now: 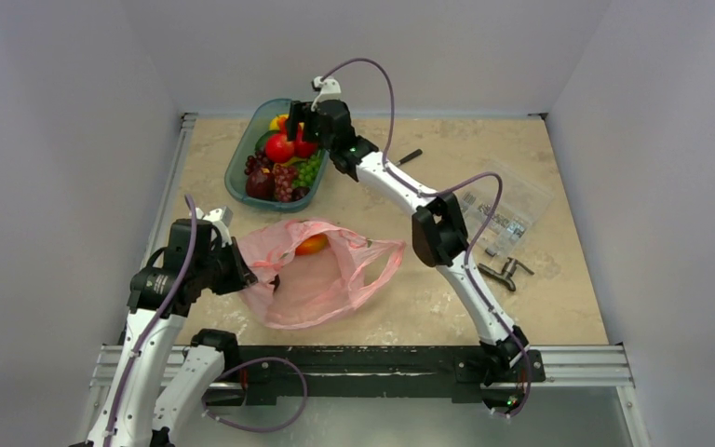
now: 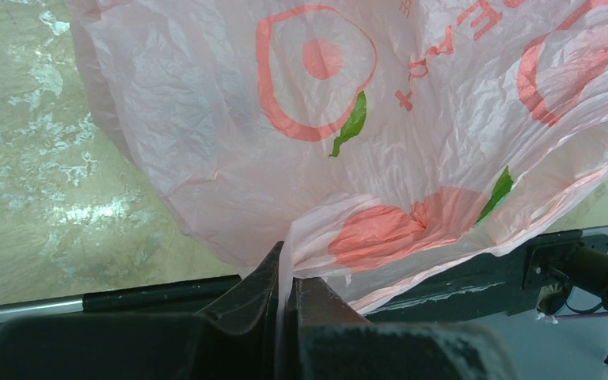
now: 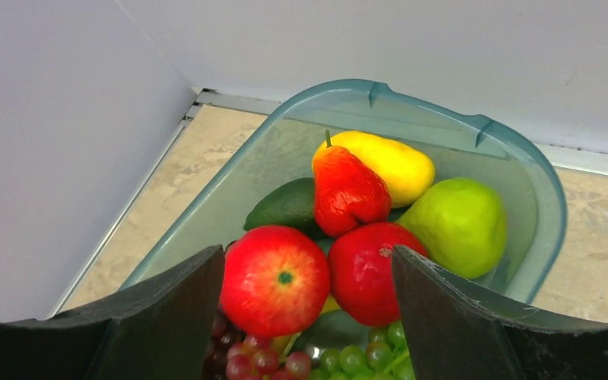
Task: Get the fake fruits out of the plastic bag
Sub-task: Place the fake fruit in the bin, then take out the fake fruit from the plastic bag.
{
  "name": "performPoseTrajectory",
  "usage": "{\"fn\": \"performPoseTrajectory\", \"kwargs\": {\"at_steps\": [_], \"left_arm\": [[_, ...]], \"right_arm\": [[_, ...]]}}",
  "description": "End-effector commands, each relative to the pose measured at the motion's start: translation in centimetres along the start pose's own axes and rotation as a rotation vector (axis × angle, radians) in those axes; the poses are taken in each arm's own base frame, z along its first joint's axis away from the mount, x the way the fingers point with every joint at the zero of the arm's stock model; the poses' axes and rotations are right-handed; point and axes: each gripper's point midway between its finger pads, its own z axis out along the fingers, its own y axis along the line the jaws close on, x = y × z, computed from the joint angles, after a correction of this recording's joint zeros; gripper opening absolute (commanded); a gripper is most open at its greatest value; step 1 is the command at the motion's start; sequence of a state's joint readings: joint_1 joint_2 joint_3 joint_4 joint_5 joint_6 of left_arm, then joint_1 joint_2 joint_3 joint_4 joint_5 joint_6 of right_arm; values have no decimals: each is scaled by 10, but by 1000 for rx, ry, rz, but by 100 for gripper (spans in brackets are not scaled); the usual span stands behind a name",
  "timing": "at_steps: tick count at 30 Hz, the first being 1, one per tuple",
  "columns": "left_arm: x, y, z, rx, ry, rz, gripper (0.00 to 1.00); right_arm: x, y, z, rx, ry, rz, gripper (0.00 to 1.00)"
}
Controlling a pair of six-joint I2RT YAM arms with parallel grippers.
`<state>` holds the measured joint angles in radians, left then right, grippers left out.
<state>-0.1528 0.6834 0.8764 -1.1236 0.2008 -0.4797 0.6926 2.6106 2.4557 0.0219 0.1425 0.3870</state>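
The pink plastic bag (image 1: 321,279) lies crumpled on the table, and an orange fake fruit (image 1: 312,244) shows at its mouth. My left gripper (image 1: 242,270) is shut on a fold of the bag's film (image 2: 285,119), pinched between its jaws (image 2: 289,277). My right gripper (image 1: 298,126) hangs open over the teal tray (image 1: 238,158), holding nothing. Below its fingers lie a red apple (image 3: 275,279), a second red fruit (image 3: 368,273), a green pear (image 3: 461,226), a yellow fruit (image 3: 388,162) and green grapes (image 3: 364,356). The rest of the bag's inside is hidden.
A clear packet of small parts (image 1: 512,209) and black tools (image 1: 507,272) lie at the right. A black pen (image 1: 410,156) lies behind the right arm. The tray (image 3: 443,119) sits close to the back-left wall corner. A metal rail (image 1: 382,358) runs along the near edge.
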Motion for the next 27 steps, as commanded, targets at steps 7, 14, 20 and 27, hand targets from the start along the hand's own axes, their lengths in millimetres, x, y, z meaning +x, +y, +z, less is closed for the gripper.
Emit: {"fn": "performPoseTrajectory", "kwargs": {"at_steps": [7,14,20,27], "left_arm": [[-4,-1,2,2,-13,-4,0],[-4,-1,1,4,-18,-3,0],[-3,-3,1,15,-13,3,0],[-4,-3,1,13,-16,1,0]], "right_arm": [[-88,34,-102,-57,36,-45,51],[-73,63,-191,-166,93,-27,46],[-50,123,-287,-358,87,-121,45],[26,177,-368,-499,107,-123,45]]}}
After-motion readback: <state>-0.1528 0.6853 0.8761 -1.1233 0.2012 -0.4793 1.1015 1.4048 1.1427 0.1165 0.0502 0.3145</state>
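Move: The orange fruit in the pink bag lies some 28 cm back from the right hand, about 5 cm to its right and 17 cm lower. A dark thing in the bag is about 8 cm nearer the base and 9 cm left of that fruit; the bin's middle is 5 cm back and 6 cm left of the right hand. From the left hand the orange fruit is 13 cm ahead, 12 cm right. Empty right hand rises, sweeps about 35 cm back from the bin towards the bag, turning counter-clockwise, fingers narrowing. ##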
